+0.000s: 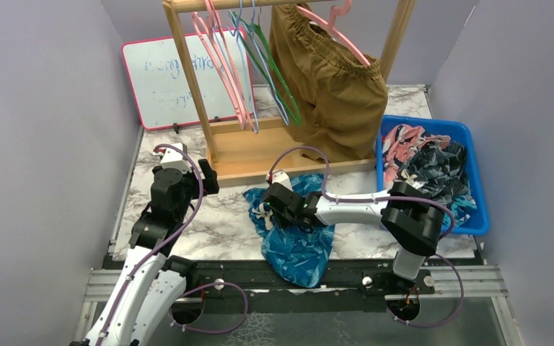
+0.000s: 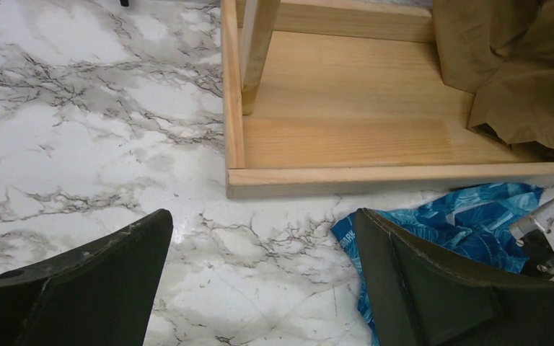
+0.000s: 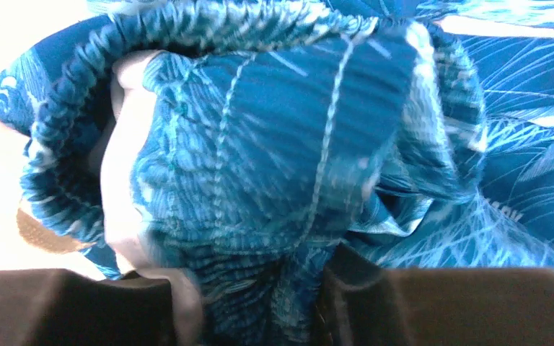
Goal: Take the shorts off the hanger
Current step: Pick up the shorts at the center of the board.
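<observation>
Plain orange-brown shorts (image 1: 339,79) hang on a pink hanger (image 1: 332,29) at the right end of the wooden rack; their hem (image 2: 519,72) rests on the rack's base. Teal-blue patterned shorts (image 1: 296,238) lie crumpled on the marble table before the rack. My right gripper (image 1: 263,209) is down on their left edge. In the right wrist view the elastic waistband (image 3: 288,130) is bunched between the fingers of the right gripper (image 3: 249,288), filling the gap. My left gripper (image 1: 205,176) hovers open over bare marble (image 2: 262,231), left of the teal-blue shorts (image 2: 469,223).
Several empty pink, blue and green hangers (image 1: 238,65) hang on the rack's left half. The rack's wooden base (image 2: 346,137) lies just beyond the left gripper. A blue bin (image 1: 480,209) at the right holds more shorts. A whiteboard (image 1: 166,79) leans at the back left.
</observation>
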`<action>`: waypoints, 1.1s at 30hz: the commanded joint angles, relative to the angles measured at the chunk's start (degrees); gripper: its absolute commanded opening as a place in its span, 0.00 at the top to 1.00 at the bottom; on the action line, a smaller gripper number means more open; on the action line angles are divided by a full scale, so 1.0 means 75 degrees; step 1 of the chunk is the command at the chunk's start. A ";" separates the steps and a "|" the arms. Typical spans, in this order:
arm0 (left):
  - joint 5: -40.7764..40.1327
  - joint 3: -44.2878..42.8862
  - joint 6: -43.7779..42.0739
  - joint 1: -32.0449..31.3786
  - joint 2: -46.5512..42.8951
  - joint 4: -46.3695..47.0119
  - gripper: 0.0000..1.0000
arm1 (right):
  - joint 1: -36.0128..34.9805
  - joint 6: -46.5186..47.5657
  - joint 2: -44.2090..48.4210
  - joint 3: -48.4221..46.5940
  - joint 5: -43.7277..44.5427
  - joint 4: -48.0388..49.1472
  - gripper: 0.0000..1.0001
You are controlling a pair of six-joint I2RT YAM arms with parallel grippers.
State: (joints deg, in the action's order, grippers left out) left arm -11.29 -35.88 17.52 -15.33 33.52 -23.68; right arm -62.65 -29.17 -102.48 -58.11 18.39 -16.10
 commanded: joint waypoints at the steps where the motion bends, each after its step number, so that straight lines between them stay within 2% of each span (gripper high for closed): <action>1: 0.0215 0.0025 -0.0028 0.0055 0.0052 0.0089 0.01 | -0.0066 -0.0079 -0.0323 0.1005 0.0520 -0.0881 0.76; 2: 0.0223 0.0026 -0.0027 0.0054 0.0070 0.0092 0.01 | -0.0071 -0.0054 -0.0080 0.1070 0.0560 -0.0760 0.90; 3: 0.0230 0.0026 -0.0027 0.0063 0.0083 0.0095 0.01 | -0.0072 -0.0055 0.0177 0.1165 0.0598 -0.0624 0.98; 7: 0.0248 0.0020 -0.0037 0.0070 0.0101 0.0092 0.01 | -0.0070 -0.0171 0.1508 0.1614 0.0591 0.0149 0.99; 12: 0.0251 0.0026 -0.0045 0.0070 0.0087 0.0098 0.01 | -0.0072 -0.0204 0.3988 0.2513 0.0646 0.1084 0.99; 16: 0.0281 0.0026 -0.0039 0.0082 0.0088 0.0097 0.01 | -0.0072 -0.0223 0.5948 0.2874 0.1258 0.1006 0.99; 20: 0.0304 0.0026 -0.0033 0.0076 0.0061 0.0092 0.01 | -0.0066 -0.0092 0.7435 0.2655 0.2124 0.0396 0.99; 24: 0.0316 0.0026 -0.0027 0.0086 0.0053 0.0107 0.01 | -0.0072 0.0058 0.8046 0.1872 0.2856 -0.0681 0.99; 29: 0.0333 0.0026 -0.0027 0.0091 0.0034 0.0107 0.01 | -0.0071 -0.0154 0.8099 0.0828 0.4372 -0.2268 0.99; 33: 0.0321 0.0027 -0.0033 0.0090 0.0010 0.0105 0.01 | -0.0071 0.0034 0.8075 0.0187 0.5633 -0.2910 0.99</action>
State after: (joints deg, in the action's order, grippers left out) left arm -9.91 -35.88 17.50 -15.05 34.39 -23.66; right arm -63.29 -29.82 -42.35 -51.68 46.35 -30.33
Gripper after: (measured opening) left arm 0.989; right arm 0.110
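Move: The waistband of the blue shorts is already between the right fingers; the shorts' middle lies about 3 cm to the hand's right and 2 cm back, level with it. The blue bin stands roughly 40 cm to the hand's right and 11 cm ahead, a few centimetres higher; the rack's wooden tray is some 18 cm ahead and 2 cm right. From the left hand the blue shorts lie about 23 cm right, 7 cm back and 18 cm below. Finish closing the right fingers so they pinch the bunched waistband of the blue shorts, then lift about 27 cm, drawing back slightly as the lift starts and easing forward again. Carry the shorts some 16 cm right towards the blue bin, keeping the pinch, while the wrist tips the fingers up from steeply down by about 30 degrees and turns clockwise. ##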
